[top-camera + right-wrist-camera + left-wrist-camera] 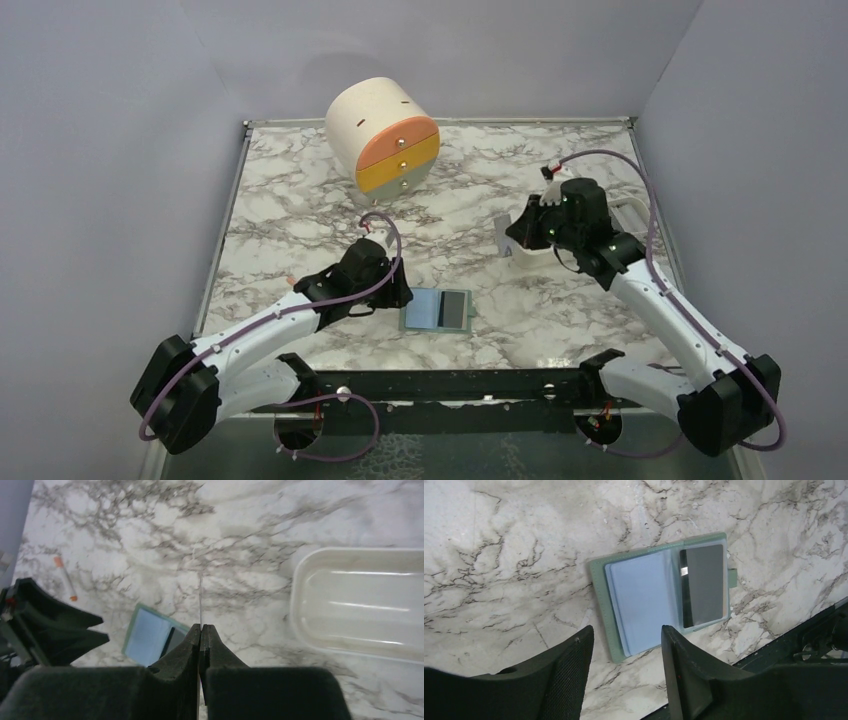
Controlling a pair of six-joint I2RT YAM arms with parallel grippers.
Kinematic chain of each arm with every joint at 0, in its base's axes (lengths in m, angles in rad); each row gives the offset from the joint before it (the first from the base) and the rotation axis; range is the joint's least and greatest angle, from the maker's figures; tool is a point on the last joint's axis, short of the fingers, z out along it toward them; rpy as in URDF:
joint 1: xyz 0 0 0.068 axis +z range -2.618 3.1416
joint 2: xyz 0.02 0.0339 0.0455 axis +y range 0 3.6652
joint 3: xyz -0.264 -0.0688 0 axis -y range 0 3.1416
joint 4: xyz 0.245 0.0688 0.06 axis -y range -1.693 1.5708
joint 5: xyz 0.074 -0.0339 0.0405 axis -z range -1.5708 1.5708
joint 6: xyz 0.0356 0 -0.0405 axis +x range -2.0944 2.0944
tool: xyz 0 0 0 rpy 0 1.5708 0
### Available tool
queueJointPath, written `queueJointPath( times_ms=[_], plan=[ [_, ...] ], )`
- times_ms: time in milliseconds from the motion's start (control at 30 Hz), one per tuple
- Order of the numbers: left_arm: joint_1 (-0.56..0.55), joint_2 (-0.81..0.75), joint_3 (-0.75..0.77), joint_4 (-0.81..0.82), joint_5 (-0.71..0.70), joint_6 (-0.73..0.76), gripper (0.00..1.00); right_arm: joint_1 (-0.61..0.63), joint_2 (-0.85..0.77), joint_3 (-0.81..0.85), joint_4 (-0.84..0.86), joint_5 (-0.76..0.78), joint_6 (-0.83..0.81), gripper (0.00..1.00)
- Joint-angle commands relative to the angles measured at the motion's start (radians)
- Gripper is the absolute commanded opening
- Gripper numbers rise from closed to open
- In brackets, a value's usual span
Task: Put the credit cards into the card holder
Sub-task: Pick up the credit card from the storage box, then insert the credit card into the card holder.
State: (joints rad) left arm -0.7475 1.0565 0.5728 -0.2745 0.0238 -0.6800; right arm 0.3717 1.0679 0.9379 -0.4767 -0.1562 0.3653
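Note:
The card holder (pixel 437 311) lies open and flat on the marble near the front edge, a sage-green wallet (pixel 599 580) with a pale blue lining. A dark credit card (pixel 705 585) sits in its right-hand side. My left gripper (pixel 626 629) hovers just off the wallet's near left corner, jaws apart with only marble between them. My right gripper (pixel 201 627) is shut on a thin pale credit card (pixel 201 597), seen edge-on and sticking up past the fingertips. It hangs above the table to the right of the wallet (pixel 147 635), beside the tray.
A long white tray (pixel 360 600) lies at the right, partly under my right arm (pixel 600 245). A cream cylinder with orange, yellow and grey drawers (pixel 385 135) stands at the back. A small orange-tipped stick (pixel 65 577) lies left of the wallet. A black rail (pixel 450 385) lines the front edge.

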Motion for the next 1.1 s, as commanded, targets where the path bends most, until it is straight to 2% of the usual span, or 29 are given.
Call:
queueJointPath(
  times_ms=[0,133,267,433,633,1067],
  plan=[
    [0.049,-0.004,-0.046,0.046,0.056,-0.017,0.53,0.116,-0.013,-0.086,0.123,-0.071,0.183,0.01],
    [0.097,0.002,-0.11,0.124,0.109,-0.043,0.52,0.191,0.004,-0.155,0.201,-0.09,0.267,0.01],
    [0.111,0.016,-0.155,0.209,0.174,-0.077,0.44,0.25,0.042,-0.232,0.29,-0.111,0.325,0.01],
    [0.111,0.025,-0.179,0.24,0.183,-0.077,0.38,0.303,0.103,-0.28,0.388,-0.136,0.404,0.01],
    [0.111,0.044,-0.207,0.261,0.192,-0.086,0.34,0.379,0.189,-0.291,0.44,-0.096,0.483,0.01],
    [0.111,0.064,-0.261,0.322,0.227,-0.128,0.26,0.398,0.313,-0.35,0.522,-0.085,0.556,0.01]
  ],
)
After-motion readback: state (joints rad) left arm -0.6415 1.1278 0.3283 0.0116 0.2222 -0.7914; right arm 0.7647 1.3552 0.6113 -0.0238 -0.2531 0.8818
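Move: I hold the silver card in my right hand. The card holder's right page lies about 11 cm back towards my base, 12 cm to the left and some 18 cm below that hand. The blue left page is 7 cm farther left of it; the storage box sits about 18 cm right and 8 cm ahead of my right hand. From my left hand, the card holder's middle is level ahead, 7 cm to the right and 8 cm down. I keep the card pinched in my right hand and bring it left, down and back, about 13 cm left and 13 cm lower, tipping the fingers some 30 degrees further down as they come over the holder's right page. Meanwhile my left hand sinks about 6 cm to the holder's left edge, easing back slightly, its fingers narrowing to about half their gap. ##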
